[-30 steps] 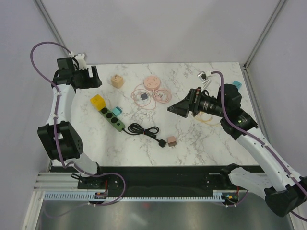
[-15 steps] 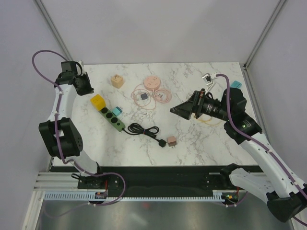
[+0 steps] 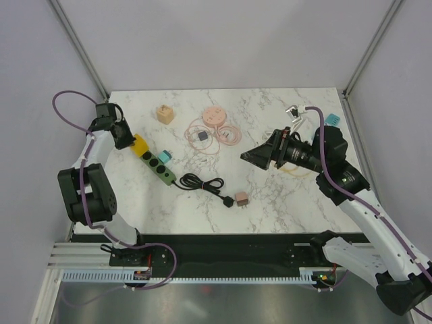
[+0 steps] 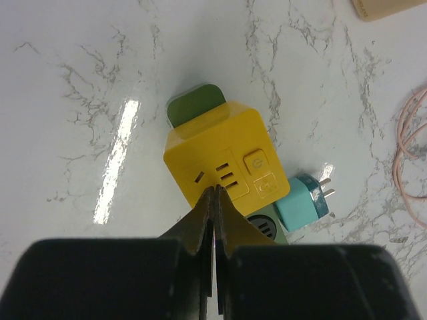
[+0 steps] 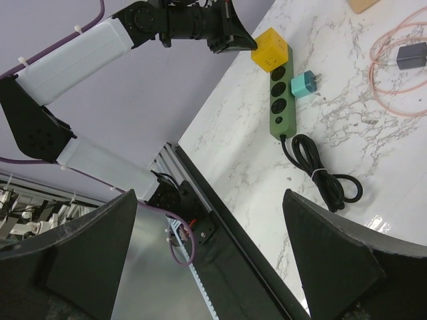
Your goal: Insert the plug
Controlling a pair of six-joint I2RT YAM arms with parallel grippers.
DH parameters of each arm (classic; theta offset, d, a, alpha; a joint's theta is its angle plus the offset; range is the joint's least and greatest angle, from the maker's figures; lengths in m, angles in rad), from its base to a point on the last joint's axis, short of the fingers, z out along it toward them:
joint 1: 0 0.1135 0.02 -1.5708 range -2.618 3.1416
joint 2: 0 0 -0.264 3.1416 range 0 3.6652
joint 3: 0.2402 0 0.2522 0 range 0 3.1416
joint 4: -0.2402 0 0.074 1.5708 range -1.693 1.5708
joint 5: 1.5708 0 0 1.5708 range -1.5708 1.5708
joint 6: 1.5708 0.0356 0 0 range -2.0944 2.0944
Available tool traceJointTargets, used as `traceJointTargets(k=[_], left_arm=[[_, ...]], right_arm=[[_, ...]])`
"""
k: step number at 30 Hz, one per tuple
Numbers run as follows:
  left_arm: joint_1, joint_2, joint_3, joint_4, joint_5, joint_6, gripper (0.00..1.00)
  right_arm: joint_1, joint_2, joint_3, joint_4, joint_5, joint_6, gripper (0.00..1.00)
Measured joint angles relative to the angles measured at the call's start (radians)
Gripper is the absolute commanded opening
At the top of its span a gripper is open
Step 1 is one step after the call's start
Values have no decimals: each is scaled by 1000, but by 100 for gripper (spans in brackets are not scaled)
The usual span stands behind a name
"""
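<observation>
A green power strip [image 3: 160, 169] lies at the table's left with a yellow cube adapter [image 3: 138, 144] on its far end and a teal plug adapter [image 3: 165, 156] lying against its side. Its black cord [image 3: 202, 183] is coiled to the right. A pinkish-brown plug [image 3: 240, 198] lies beyond the coil. My left gripper [image 3: 125, 135] is shut and empty. In the left wrist view its tips [image 4: 215, 191] sit over the near edge of the yellow cube [image 4: 220, 157], with the teal adapter [image 4: 303, 203] to the right. My right gripper [image 3: 253, 156] is open and empty, raised right of centre.
A tan block [image 3: 164, 113], a pink round reel with looped pink cable [image 3: 214, 118] and a small dark charger [image 3: 201, 136] lie at the back. A metal clip [image 3: 291, 109] and a teal item [image 3: 332, 120] sit at the back right. The right wrist view shows the table's near rail [image 5: 200, 200].
My left gripper has come from the back-left corner forward to the yellow cube. The right arm has drifted slightly right, still open.
</observation>
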Motion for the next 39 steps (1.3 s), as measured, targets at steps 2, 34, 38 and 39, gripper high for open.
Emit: traceJointTargets(k=[2, 34, 38, 39], left_arm=[[-1, -2, 0, 0, -7, -1, 2], [-369, -262, 60, -83, -102, 36, 26], [-674, -288, 51, -76, -70, 78, 42], [-715, -292, 43, -76, -51, 80, 53]], right_arm=[[0, -7, 0, -6, 6, 0, 98], [-11, 206, 2, -216, 566, -80, 98], [-54, 328, 72, -254, 744, -119, 98], [-64, 361, 92, -257, 779, -129, 98]])
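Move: The yellow plug, sitting on the far end of the green strip, has its middle about 3 cm below the left hand, 2 cm ahead and 1 cm right. From that hand the teal plug lies some 10 cm right and 2 cm back, and the black cable coil 25 cm right and 13 cm back. From the right hand, the small yellow charger is about 15 cm ahead, 14 cm right and 31 cm down; the white cord's plug is 21 cm ahead and 5 cm right. The left hand, its shut fingertips still on top of the yellow plug, hops up about 1.5 cm and comes back down to the same height, then leaves the plug by rising some 12 cm and swinging about 25 cm right and a little back towards the black cable coil, turning clockwise while the fingers open about a third. The right hand, empty and wide open, sinks about 14 cm while going some 13 cm forward and 10 cm right towards the yellow charger, its fingers turning clockwise from pointing left to forward and down. ##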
